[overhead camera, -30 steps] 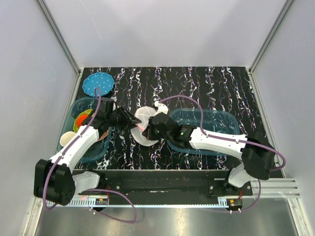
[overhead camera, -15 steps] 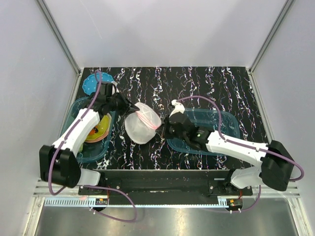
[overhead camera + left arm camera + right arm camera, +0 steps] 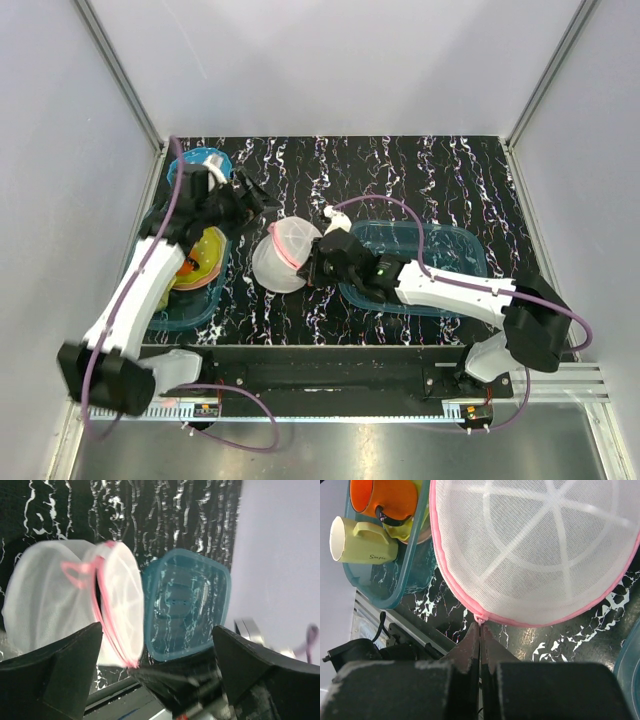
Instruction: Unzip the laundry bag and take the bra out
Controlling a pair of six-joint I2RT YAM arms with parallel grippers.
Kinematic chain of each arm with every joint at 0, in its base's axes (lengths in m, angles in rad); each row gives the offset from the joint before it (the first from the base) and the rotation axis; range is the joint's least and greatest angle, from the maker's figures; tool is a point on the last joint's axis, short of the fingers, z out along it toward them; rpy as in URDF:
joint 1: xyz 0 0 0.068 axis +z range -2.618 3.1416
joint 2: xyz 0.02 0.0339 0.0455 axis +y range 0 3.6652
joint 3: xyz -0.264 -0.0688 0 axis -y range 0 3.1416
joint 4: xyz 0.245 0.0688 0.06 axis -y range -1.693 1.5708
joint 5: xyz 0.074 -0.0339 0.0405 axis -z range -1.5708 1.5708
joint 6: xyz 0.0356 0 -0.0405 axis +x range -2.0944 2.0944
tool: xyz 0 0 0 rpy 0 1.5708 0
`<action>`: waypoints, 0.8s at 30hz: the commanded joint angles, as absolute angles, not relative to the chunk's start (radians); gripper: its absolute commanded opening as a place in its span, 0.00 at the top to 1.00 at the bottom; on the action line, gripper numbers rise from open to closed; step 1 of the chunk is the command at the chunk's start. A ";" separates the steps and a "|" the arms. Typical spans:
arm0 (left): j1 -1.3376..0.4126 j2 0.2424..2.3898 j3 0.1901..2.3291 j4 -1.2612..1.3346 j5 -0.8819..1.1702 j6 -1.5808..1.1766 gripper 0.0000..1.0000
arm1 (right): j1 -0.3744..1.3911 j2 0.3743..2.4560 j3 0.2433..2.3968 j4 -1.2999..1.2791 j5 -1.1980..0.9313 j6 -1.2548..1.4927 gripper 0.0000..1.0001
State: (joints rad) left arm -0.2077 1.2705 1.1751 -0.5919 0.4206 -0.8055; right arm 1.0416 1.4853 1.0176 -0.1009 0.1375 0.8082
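Observation:
The laundry bag [image 3: 283, 255] is a round white mesh case with pink zipper trim, lying on the dark marbled table between the two arms. My right gripper [image 3: 312, 262] is at its right rim. In the right wrist view this gripper [image 3: 480, 625] is shut on the small pink zipper pull at the edge of the bag [image 3: 535, 550]. My left gripper [image 3: 255, 198] hangs behind and left of the bag, open and empty. Its view shows the bag [image 3: 65, 600] beyond the spread fingers [image 3: 55, 665]. The bra is hidden.
A teal tub [image 3: 165, 305] at the left holds an orange cup [image 3: 382, 497], a pale green mug [image 3: 362, 542] and a yellow dish. A second teal tub [image 3: 445, 250] lies under the right arm. A blue dotted disc [image 3: 190, 160] peeks out behind the left arm.
The left gripper was shut beside the bag half a second ago; it now stands open and clear of it. The right gripper has shifted left with the bag's pink pull.

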 commanded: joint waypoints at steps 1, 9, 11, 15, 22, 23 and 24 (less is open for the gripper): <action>-0.239 1.066 1.020 -0.608 0.385 -0.894 0.07 | 1.045 1.502 1.065 -0.072 0.133 0.816 1.00; -0.311 1.032 0.891 -0.543 0.324 -1.006 0.07 | 1.045 1.534 1.083 -0.063 0.107 0.813 1.00; -0.322 1.060 0.890 -0.522 0.310 -1.017 0.07 | 1.043 1.532 1.080 -0.063 0.109 0.815 1.00; -0.327 1.124 0.899 -0.479 0.291 -1.017 0.32 | 1.045 1.522 1.068 -0.067 0.113 0.818 1.00; -0.287 1.209 1.031 -0.552 0.291 -0.922 1.00 | 1.022 1.415 0.944 -0.118 0.161 0.792 1.00; -0.278 1.213 1.038 -0.549 0.305 -0.899 1.00 | 0.999 1.393 0.913 -0.117 0.155 0.802 1.00; -0.272 1.221 1.063 -0.557 0.311 -0.890 1.00 | 0.990 1.352 0.863 -0.115 0.146 0.808 1.00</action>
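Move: The pink zipper for the empty left gripper lies about 6 cm back, 2 cm to its right and 9 cm below, with the laundry bag's middle some 7 cm back, 3 cm right and 14 cm down. The left bin's middle is about 22 cm left, 3 cm back and 20 cm down. From the right gripper, shut on the zipper's near end, the zipper's middle lies roughly 7 cm ahead, 5 cm left and 1 cm up; the right bin is 28 cm right, 8 cm ahead and 13 cm down. Bring the open left gripper back about 7 cm with a slight rise, then sink it some 9 cm while easing forward 3 cm onto the pink zipper, tipping the fingers down roughly 10 degrees. Shut the fingers late in the descent so they pinch the zipper just short of its pink loop. Keep the right gripper shut on the near end, letting it sink about a centimetre. ##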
